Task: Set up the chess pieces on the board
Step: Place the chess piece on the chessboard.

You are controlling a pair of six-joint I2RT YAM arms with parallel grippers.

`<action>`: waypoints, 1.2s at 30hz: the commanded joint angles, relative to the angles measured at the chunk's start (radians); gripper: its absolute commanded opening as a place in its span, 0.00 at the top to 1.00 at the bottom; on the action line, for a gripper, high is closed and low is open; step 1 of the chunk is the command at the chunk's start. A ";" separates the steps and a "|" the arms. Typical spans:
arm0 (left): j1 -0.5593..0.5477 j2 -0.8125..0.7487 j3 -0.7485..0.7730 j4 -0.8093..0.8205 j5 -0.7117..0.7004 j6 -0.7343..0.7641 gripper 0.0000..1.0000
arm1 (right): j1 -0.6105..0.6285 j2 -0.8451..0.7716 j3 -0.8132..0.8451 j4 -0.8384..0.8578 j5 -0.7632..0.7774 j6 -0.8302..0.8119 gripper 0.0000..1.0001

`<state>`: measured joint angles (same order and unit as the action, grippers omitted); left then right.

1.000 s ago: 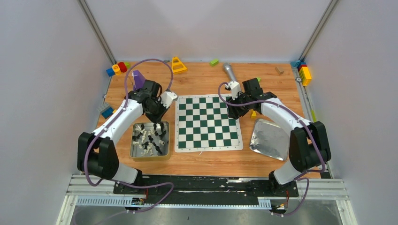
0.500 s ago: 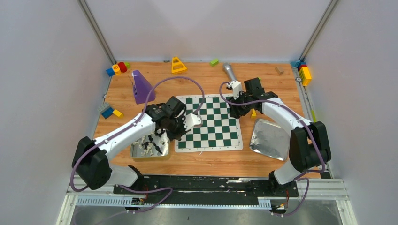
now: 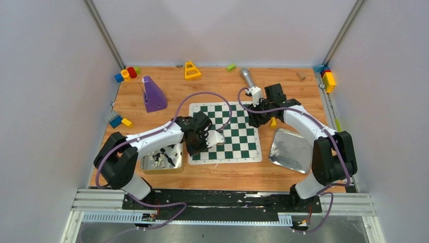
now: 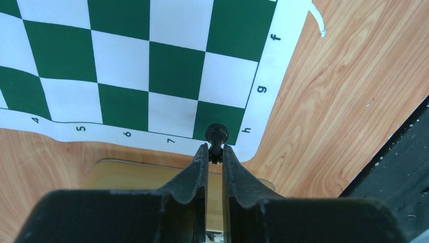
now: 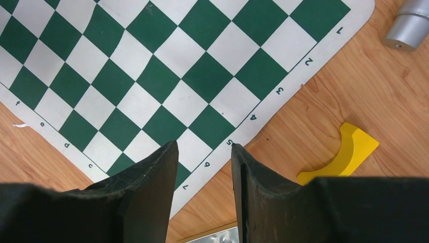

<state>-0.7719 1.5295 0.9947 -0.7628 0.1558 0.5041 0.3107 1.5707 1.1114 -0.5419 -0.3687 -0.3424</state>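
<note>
The green and white board [image 3: 227, 136] lies flat in the middle of the table. My left gripper [image 4: 214, 148] is shut on a small black chess piece [image 4: 216, 134] and holds it over the board's [image 4: 121, 61] near left corner, by the h mark. From above, that left gripper [image 3: 196, 147] sits at the board's left edge. Beside it, a metal tray [image 3: 146, 163] holds several black and white chess pieces [image 3: 163, 156]. My right gripper [image 5: 203, 147] is open and empty above the board's [image 5: 152, 76] right border; from above, the right gripper [image 3: 255, 120] is there too.
An empty shiny tray [image 3: 291, 149] lies right of the board, with a yellow arch block [image 5: 344, 152] beside the right gripper. A purple cone [image 3: 152, 94], a yellow triangle [image 3: 191, 70], a silver cylinder [image 3: 247, 77] and coloured blocks [image 3: 126, 73] stand along the back and sides.
My left arm has swung right from above the tray of pieces to the board's near left corner. The right arm has not moved.
</note>
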 commanded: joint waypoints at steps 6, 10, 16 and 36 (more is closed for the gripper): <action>-0.013 0.044 -0.005 0.040 -0.012 0.011 0.85 | -0.005 -0.003 -0.001 0.010 -0.011 -0.015 0.56; -0.015 0.057 -0.003 0.035 -0.007 0.008 0.84 | -0.004 -0.004 -0.001 0.011 -0.010 -0.015 0.56; -0.017 0.059 -0.002 0.020 0.000 0.008 0.81 | -0.004 0.001 -0.001 0.010 -0.009 -0.017 0.56; 0.074 -0.229 -0.016 -0.023 -0.050 -0.029 0.21 | -0.007 -0.001 0.001 0.003 -0.019 -0.020 0.56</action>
<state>-0.7643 1.4216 0.9859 -0.7486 0.0925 0.4953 0.3107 1.5707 1.1110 -0.5423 -0.3691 -0.3450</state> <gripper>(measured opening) 0.786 0.441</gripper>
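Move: The black chess piece pinched by the left hand is bound for the near left corner square, h8, almost straight below, with the board surface about 4 cm under the fingertips. The tray of pieces is centred some 12 cm to the hand's left, level with it and about 3 cm lower. The board's middle lies about 8 cm ahead and 10 cm to the right. From the right hand, h8 is roughly 18 cm left, 13 cm back and 8 cm below. Straight down over h8, the left hand eases the held black piece about 1.5 cm onto the square and stays there, then opens its fingers wide to let go. Once they are open it rises about 4 cm, drifting slightly forward as the fingertips tilt a little outward, away from the base. ##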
